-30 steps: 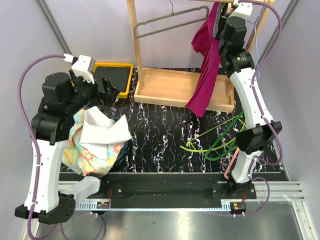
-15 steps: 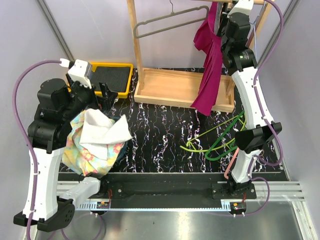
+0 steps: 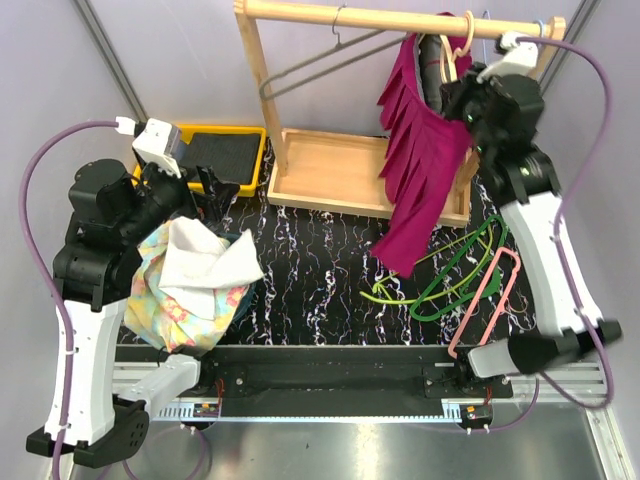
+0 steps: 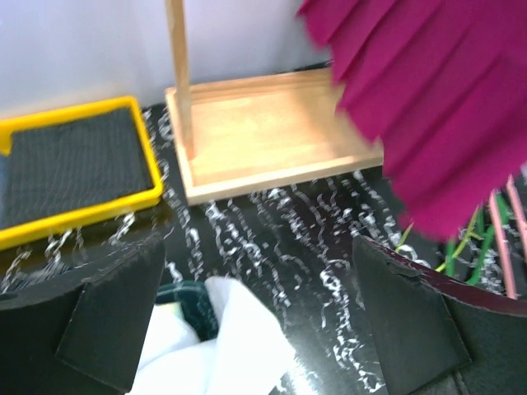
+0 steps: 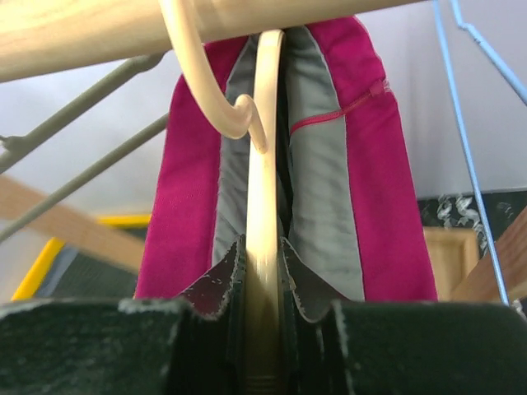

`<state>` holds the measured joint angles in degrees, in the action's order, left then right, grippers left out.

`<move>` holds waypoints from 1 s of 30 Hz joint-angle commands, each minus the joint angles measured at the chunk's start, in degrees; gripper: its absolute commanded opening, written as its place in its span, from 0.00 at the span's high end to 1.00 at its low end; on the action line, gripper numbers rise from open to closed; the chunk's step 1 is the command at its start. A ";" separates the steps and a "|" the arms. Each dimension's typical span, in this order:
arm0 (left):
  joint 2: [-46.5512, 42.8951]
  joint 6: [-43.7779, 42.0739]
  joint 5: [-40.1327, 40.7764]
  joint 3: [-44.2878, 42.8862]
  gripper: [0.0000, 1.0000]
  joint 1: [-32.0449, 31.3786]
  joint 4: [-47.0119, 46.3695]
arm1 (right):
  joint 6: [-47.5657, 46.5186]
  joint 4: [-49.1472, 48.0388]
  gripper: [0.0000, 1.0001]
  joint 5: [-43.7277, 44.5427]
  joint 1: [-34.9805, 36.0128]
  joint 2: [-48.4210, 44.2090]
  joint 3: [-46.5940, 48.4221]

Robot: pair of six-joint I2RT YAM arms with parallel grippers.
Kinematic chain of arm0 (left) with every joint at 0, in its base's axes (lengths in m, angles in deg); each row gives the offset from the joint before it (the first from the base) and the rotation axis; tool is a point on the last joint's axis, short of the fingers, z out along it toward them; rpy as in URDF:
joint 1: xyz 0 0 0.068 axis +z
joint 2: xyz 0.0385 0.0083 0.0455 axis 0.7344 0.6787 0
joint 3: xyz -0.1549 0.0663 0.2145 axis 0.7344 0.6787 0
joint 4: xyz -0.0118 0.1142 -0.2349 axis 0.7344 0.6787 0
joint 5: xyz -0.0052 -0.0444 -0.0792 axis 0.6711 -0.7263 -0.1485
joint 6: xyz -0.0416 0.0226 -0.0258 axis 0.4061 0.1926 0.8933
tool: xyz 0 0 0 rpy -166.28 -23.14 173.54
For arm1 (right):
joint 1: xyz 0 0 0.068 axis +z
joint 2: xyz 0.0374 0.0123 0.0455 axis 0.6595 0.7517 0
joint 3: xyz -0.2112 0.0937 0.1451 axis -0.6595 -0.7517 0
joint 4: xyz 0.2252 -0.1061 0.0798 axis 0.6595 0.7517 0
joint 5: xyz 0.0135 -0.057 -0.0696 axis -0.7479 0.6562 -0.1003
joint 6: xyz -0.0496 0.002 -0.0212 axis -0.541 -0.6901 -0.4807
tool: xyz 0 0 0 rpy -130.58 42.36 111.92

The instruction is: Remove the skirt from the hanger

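The magenta skirt with its grey lining hangs from a cream hanger whose hook is over the wooden rail. My right gripper is up by the rail, shut on the hanger's near arm, which runs straight up between the jaws. The skirt's hem reaches down over the rack base. My left gripper hovers open at the left over a pile of clothes, with nothing between its fingers.
A grey hanger and a blue wire hanger also hang on the rail. The wooden rack base sits at the back, a yellow tray to its left. Green hangers and a pink hanger lie on the right, and the clothes pile lies on the left.
My right arm has swung out to the right, still holding the hanger. The rack's top rail has come into view, and the skirt hangs lower and spread wider. The left gripper has stayed open.
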<state>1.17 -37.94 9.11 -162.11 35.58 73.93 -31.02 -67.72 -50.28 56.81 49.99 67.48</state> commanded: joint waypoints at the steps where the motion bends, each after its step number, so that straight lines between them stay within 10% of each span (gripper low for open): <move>1: -1.21 2.49 -6.20 -0.32 0.01 -0.01 -7.61 | 5.92 7.26 1.00 -12.47 1.15 -13.24 -8.12; 8: 0.54 5.83 -8.67 -0.93 0.01 -0.01 -9.82 | 4.98 15.52 1.00 -12.34 1.06 -21.98 -13.41; 18: -0.76 4.61 -7.18 -1.64 0.01 -0.01 -9.56 | 3.11 19.39 1.00 -7.57 0.89 -1.00 17.86; 30: -4.20 2.23 -4.27 -0.49 0.01 -0.01 -9.21 | -1.72 6.40 1.00 -3.63 0.97 3.23 16.83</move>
<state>-2.85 -34.64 3.38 -162.11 35.58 67.07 -30.27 -48.92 -55.00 57.25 54.60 83.77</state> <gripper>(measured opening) 0.988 0.198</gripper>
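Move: The right hand grips the near shoulder of the skirt's wooden hanger; the magenta skirt's middle hangs roughly 20 cm below, 4 cm left and 2 cm ahead of it. The hanger's hook sits over the rack bar, about 10 cm ahead and 8 cm higher. On that bar the grey hanger hangs some 18 cm left and 9 cm ahead, the blue hangers 8 cm right and 10 cm ahead. From the left hand the skirt lies about 20 cm ahead, 36 cm right and 14 cm lower. Keep the right gripper shut on the wooden hanger and haul it back towards the base about 14 cm, away from the bar's starting place, dipping slightly. Then drive it forward again some 12 cm, rising a little, fingertips tipped a few degrees down. Meanwhile lift the open left gripper about 4 cm, easing it back and tilting its fingertips slightly up. ##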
